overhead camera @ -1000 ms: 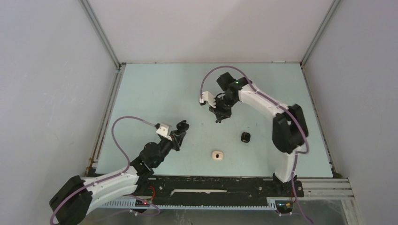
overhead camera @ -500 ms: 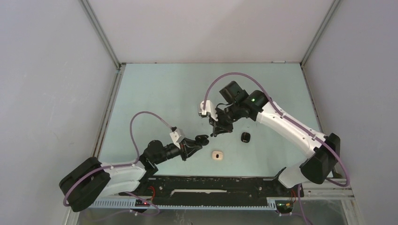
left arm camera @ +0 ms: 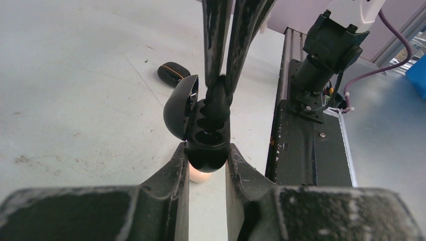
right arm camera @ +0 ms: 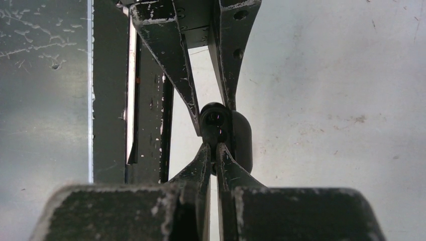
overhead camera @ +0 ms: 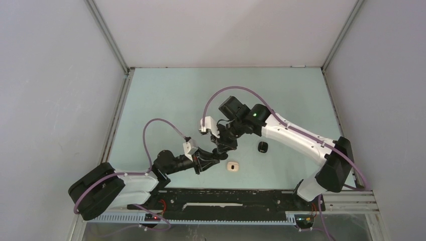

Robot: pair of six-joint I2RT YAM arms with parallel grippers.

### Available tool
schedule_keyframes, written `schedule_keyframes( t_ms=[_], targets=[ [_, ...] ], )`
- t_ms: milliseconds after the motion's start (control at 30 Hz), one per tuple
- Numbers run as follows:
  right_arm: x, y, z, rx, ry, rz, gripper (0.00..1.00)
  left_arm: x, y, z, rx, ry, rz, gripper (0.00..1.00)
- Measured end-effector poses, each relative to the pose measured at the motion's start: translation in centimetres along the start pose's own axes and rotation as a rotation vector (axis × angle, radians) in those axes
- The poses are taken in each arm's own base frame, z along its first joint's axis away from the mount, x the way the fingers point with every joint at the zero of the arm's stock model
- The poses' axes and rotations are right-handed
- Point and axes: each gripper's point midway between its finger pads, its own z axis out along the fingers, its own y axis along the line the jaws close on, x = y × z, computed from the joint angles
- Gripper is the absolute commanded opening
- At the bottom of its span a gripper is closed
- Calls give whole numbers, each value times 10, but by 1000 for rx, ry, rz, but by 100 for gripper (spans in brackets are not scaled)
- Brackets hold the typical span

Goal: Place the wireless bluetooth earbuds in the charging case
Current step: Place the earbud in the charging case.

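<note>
My left gripper point(left arm camera: 207, 150) is shut on the base of an open black charging case point(left arm camera: 208, 131). Its lid point(left arm camera: 178, 108) swings out to the left, and the near pocket is bare. My right gripper point(right arm camera: 216, 148) points down from above, shut on a small black earbud point(left arm camera: 220, 94) that sits at the case's far pocket. In the top view the two grippers meet near the table's front middle, left gripper point(overhead camera: 215, 156) below right gripper point(overhead camera: 224, 147). From the right wrist, the case point(right arm camera: 242, 134) sits just past my fingertips.
A cream case point(overhead camera: 232, 166) lies on the table just right of the left gripper, apart from the held case. A closed black case point(overhead camera: 263, 146) lies farther right. The black base rail point(overhead camera: 226, 198) runs along the near edge.
The left arm swung right with the case towards the table's middle. The right arm came up and left, and its tips now meet the case.
</note>
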Motion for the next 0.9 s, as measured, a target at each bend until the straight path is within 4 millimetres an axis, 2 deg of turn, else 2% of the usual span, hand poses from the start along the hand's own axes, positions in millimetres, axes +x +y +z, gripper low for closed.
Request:
schedule_keyframes(
  t_ms=[367, 700, 767, 900],
  targets=[
    [5, 0, 19, -14, 43, 13, 2, -5, -4, 1, 20, -16, 9, 0],
    [5, 3, 17, -17, 47, 10, 39, -6, -4, 1, 23, -21, 11, 0],
    [4, 6, 11, -15, 44, 6, 45, -6, -4, 1, 23, -22, 10, 0],
    [-6, 12, -14, 19, -8, -32, 54, -7, -5, 1, 24, -24, 7, 0]
  ],
)
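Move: Just beneath the right fingertips, about 3 cm down and 1 cm to the left, is the far slot of the open black charging case; this hand holds the earbud. From the left hand, which grips the case, that slot lies some 3 cm to the right and 2 cm up. On the table, the peach case lies about 4 cm right, 1 cm forward and 16 cm below the right hand; the black mouse, about 18 cm right, 9 cm forward and 16 cm below. Lowering the pinched earbud about 2 cm, with 1 cm of leftward travel, the right hand brings it down into the case's far slot and pauses there. Its fingers then open to roughly half, let go of the earbud, and back off up and slightly right, climbing some 3.5 cm clear of the case. The left hand keeps the case gripped almost still. ##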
